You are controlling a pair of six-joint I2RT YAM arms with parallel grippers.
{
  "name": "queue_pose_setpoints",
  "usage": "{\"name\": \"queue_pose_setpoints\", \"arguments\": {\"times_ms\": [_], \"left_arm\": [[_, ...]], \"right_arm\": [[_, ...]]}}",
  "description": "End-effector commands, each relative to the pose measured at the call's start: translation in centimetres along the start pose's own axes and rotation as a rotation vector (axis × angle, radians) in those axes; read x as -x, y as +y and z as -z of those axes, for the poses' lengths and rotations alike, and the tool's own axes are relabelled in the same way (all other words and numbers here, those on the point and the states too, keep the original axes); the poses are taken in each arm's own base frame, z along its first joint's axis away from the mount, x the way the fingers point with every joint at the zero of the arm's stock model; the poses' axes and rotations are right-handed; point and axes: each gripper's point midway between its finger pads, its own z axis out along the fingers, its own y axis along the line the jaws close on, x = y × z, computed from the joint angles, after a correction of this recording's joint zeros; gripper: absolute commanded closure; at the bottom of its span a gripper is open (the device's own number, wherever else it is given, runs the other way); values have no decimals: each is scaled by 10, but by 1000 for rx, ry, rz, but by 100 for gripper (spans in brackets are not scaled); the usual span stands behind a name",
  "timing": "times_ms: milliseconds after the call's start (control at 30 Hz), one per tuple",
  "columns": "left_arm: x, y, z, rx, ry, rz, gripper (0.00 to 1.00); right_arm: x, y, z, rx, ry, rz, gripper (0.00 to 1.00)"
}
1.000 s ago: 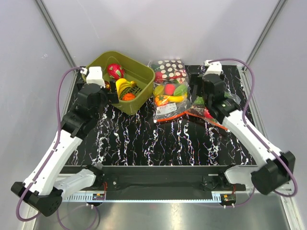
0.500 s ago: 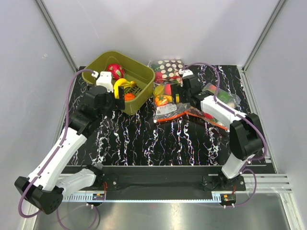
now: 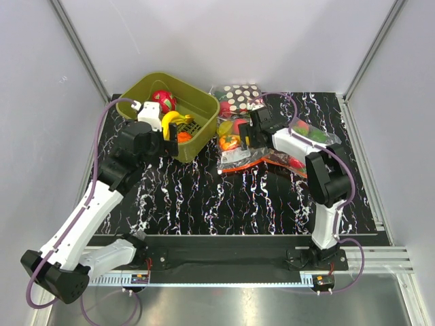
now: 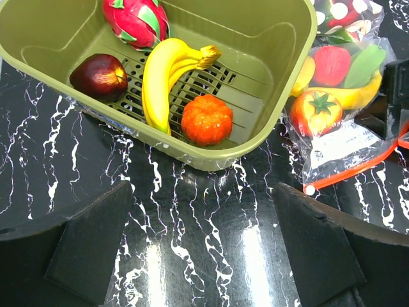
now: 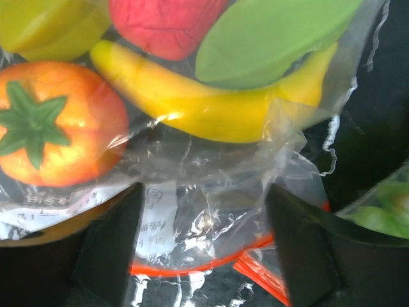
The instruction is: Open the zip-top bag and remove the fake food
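The zip-top bag [image 3: 236,151] lies flat right of the bin, its orange-red zip strip [image 5: 192,270] toward the near side. Through the plastic I see the fake food: a yellow banana [image 5: 211,109], an orange tomato-like piece [image 5: 51,128], a red fruit [image 5: 166,25], a green piece [image 5: 268,38] and a yellow piece [image 5: 45,25]. My right gripper [image 5: 204,217] is open low over the bag's empty end [image 5: 211,192], one finger on each side of it. My left gripper [image 4: 204,224] is open over bare table, just in front of the bin.
An olive bin [image 4: 268,128] holds a banana [image 4: 160,77], an orange fruit [image 4: 206,119], a dark red apple [image 4: 99,77] and a dragon fruit [image 4: 134,22]. A polka-dot bag [image 3: 239,97] lies behind the zip-top bag. A vegetable bag [image 3: 309,132] lies to its right, its own orange strip alongside.
My right arm has swung left from the vegetable bag to the zip-top bag. My left gripper shifted slightly right along the bin's front, then held still.
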Motion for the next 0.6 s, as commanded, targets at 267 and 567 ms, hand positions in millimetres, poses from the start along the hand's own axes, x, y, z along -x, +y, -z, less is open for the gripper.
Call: {"name": "queue_pose_setpoints", "arguments": {"times_ms": [267,567], "left_arm": [[-4,-20,-2,-110,-44,-16,1],[-30,-71,-21,-335,-32,11,1]], "right_arm": [[4,18,20,129,89,22,88],[36,41,86,280,16,-13,100]]}}
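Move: Just under the right fingertips, some 2 cm down, lies the bag's clear film; the bag's banana is about 5 cm straight ahead, the tomato 7 cm left and 2 cm ahead. The red zip strip's middle is 6 cm back and 2 cm left; the second bag's middle is 15 cm right, 2 cm ahead. From the left hand, the zip's left end lies about 13 cm right, 3 cm ahead and 26 cm below, the pumpkin in the basket 14 cm ahead, 3 cm right. Closing fully while dipping about 1 cm, the right fingers pinch the clear film between the banana and the zip, then draw it back some 3.5 cm and slightly left, tipping about 10 degrees further down and lifting at the end. The left hand, still wide open, sinks and swings right, over 4 cm each way, towards the zip's left end, turning some 10 degrees clockwise. ##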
